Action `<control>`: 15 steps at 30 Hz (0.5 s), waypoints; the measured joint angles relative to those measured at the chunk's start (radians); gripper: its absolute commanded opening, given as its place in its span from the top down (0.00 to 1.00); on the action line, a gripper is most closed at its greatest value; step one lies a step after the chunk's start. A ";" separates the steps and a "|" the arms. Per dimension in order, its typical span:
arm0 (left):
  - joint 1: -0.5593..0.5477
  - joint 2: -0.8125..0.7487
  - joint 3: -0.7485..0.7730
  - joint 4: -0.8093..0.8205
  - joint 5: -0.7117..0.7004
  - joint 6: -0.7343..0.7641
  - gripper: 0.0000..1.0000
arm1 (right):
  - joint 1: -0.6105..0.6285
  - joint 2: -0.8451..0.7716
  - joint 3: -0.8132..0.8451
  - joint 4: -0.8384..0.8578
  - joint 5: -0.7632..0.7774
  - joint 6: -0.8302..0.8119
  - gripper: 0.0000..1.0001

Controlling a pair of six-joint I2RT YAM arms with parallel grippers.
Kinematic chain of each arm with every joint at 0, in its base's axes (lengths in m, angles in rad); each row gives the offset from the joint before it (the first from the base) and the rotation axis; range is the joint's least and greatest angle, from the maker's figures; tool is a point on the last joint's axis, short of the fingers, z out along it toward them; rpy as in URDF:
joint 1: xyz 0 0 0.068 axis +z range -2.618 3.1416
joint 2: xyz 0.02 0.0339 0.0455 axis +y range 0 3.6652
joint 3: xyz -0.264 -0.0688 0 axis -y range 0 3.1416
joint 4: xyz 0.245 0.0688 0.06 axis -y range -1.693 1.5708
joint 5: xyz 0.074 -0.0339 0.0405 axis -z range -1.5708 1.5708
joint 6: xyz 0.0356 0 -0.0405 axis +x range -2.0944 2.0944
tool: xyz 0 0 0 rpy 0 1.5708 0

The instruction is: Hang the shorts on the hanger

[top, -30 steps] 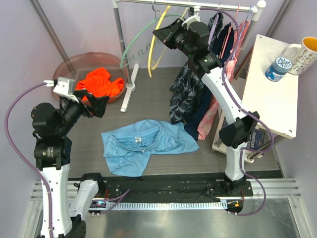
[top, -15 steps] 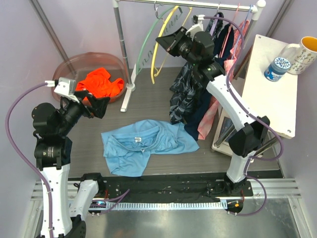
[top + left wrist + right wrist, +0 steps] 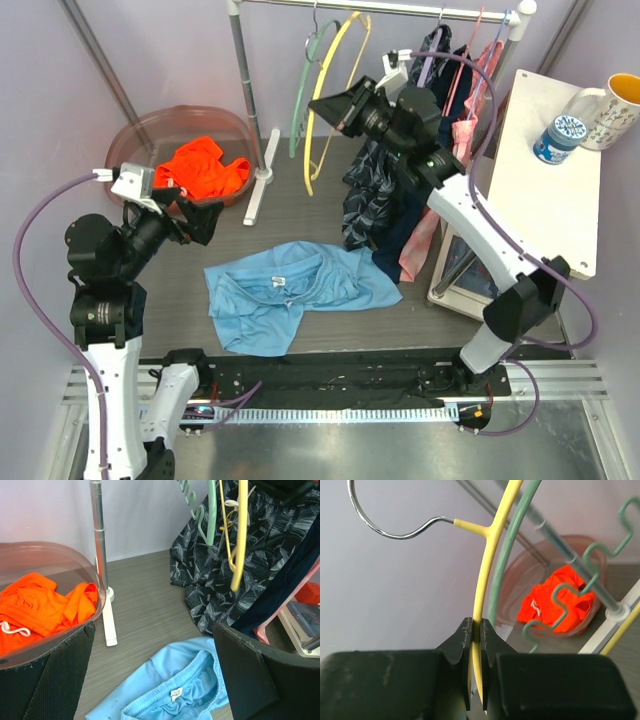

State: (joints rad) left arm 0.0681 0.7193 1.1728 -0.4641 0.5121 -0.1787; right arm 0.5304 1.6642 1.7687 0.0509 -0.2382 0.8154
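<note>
The light blue shorts [image 3: 290, 290] lie spread flat on the dark table, waistband up [image 3: 175, 680]. My left gripper [image 3: 195, 215] hovers open above and to their left, and they show between its wide-apart fingers [image 3: 152, 635]. The yellow hanger [image 3: 325, 90] hangs steeply below the rack rail beside a pale green one [image 3: 300, 90]. My right gripper [image 3: 322, 105] is shut on the yellow hanger's arm [image 3: 487, 555], just below its metal hook [image 3: 385, 527]. The jaws [image 3: 477, 630] pinch the thin bar. That hook shows against the wall with no rail through it.
A clear tub [image 3: 140, 130] at back left holds an orange garment [image 3: 200, 165]. The rack's pole [image 3: 250, 100] stands between tub and hangers. Dark patterned and pink clothes [image 3: 380, 190] hang at right. A white side table [image 3: 540, 190] carries a mug [image 3: 620, 105] and a bottle [image 3: 560, 135].
My right gripper has carried the yellow hanger lower and nearer in the top view, and both hangers now hang steeper. The left arm has barely shifted. The shorts lie unmoved.
</note>
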 measured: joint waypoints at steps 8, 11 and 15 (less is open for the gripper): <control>0.000 -0.076 -0.038 -0.028 0.042 0.035 0.00 | 0.067 -0.280 -0.315 -0.042 -0.066 -0.040 0.99; 0.000 -0.125 -0.066 -0.046 0.072 0.058 0.00 | 0.079 -0.409 -0.423 -0.066 -0.096 -0.088 0.99; 0.000 -0.188 -0.111 -0.077 0.134 0.088 0.00 | 0.094 -0.547 -0.533 -0.090 -0.146 -0.146 0.99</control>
State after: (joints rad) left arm 0.0681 0.5316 1.0615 -0.5411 0.6456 -0.0910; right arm 0.6247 1.1168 1.2362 -0.0391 -0.3847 0.6697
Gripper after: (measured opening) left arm 0.996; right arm 0.113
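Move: The blue shorts, where my right hand is taking the yellow hanger, lie on the floor about 12 cm back of that hand, 4 cm to its left and some 45 cm below. The green hanger hangs roughly 4 cm ahead, 4 cm left and 4 cm below; the patterned garment hangs about 12 cm ahead, 16 cm right and 22 cm lower. From my left hand the shorts are some 6 cm ahead, 17 cm right and 38 cm below. I keep the yellow hanger pinched in my right fingers and swing it quickly back, away from the rail and the green hanger, towards the blue shorts: some 17 cm back, sinking about 4 cm and drifting slightly right while the wrist turns about 15 degrees counter-clockwise. My empty left hand, still wide open, draws back about 5 cm, sinking a little and turning slightly clockwise. ##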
